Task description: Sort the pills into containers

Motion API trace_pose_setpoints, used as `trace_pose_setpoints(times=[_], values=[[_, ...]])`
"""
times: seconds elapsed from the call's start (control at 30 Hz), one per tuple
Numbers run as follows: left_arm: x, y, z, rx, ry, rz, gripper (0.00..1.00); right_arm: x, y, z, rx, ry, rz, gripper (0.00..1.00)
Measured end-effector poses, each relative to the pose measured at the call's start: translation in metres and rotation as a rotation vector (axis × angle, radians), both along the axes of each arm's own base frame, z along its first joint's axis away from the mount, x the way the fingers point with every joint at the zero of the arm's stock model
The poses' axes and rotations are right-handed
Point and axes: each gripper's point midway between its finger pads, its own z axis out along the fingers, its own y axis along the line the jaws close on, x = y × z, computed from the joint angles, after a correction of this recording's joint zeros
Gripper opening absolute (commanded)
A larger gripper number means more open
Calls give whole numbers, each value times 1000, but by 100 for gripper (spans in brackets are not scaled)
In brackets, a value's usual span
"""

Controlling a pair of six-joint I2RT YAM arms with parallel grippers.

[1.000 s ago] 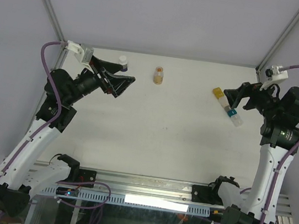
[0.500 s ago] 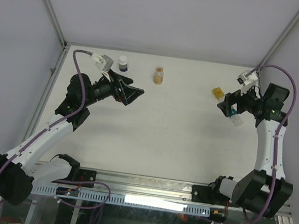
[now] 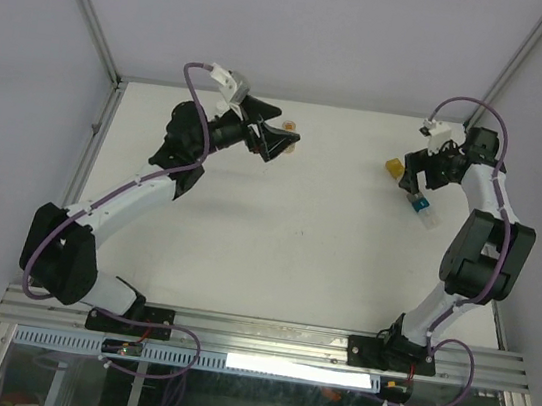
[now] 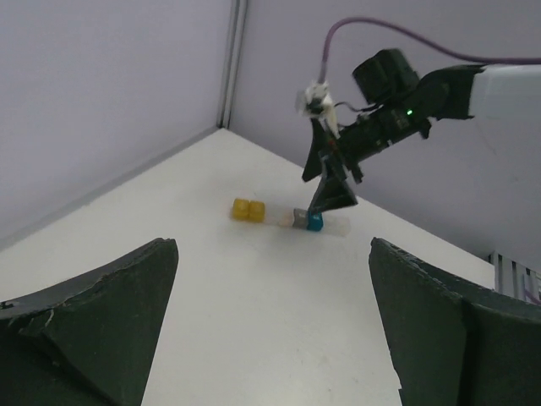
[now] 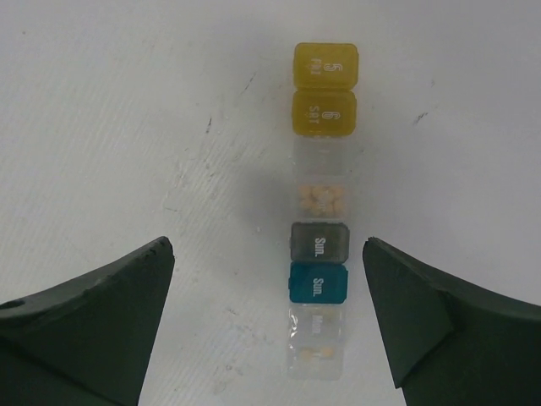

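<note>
The containers (image 5: pixel 319 241) are a strip of joined small boxes in yellow, clear, grey and teal, lying on the white table (image 5: pixel 127 127) at the back right (image 3: pixel 420 204). Tiny orange-tan pills (image 5: pixel 322 200) lie in the clear box beside the grey one, and a few more in the clear end box (image 5: pixel 317 353). My right gripper (image 5: pixel 266 271) hovers open above the strip, which lies near its right finger. My left gripper (image 3: pixel 277 144) is open and empty at the back centre, pointing at the strip (image 4: pixel 292 216) far across the table.
A small orange-tinted vial (image 3: pixel 290 126) stands at the back centre, partly covered by the left gripper's fingers in the top view. Grey walls and metal frame posts close the table's back and sides. The right arm (image 4: pixel 397 110) shows in the left wrist view.
The left arm has swung right and toward the back, bringing its gripper to the vial. The right arm has lowered its gripper toward the strip. Both stay open.
</note>
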Motion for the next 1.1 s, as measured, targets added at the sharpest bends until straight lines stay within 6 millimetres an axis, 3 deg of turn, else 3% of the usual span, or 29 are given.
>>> trace_pose_setpoints(times=[0.13,0.23,0.4,0.63,0.87,1.1], values=[[5,-24,40,-12,-142,-52,99,15,-1,-22,-24,40,-11,95],[5,-36,53,1,-215,-89,99,19,-2,-43,-36,85,-21,93],[6,-40,36,55,-215,-101,99,20,-6,-65,-50,141,-45,88],[3,-37,-2,127,-156,-103,99,24,-16,-75,-80,164,-85,80],[0,-34,-6,146,-165,-100,99,22,-27,-79,-86,180,-117,68],[-1,-33,-9,157,-156,-101,99,20,-32,-80,-85,184,-124,62]])
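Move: The grey Sun compartment of the pill organizer lies about 10 cm below the right hand, some 3 cm ahead and 4 cm to its right. The teal compartment adjoins it, level with the hand and 6 cm to its right; the yellow compartments stand about 9 cm ahead and 2 cm left. From the left hand, the grey compartment is roughly 40 cm right, 8 cm ahead and 30 cm below. The right hand sinks about 8 cm, edging right over the grey compartment, fingers part-closing; the left shifts right. ##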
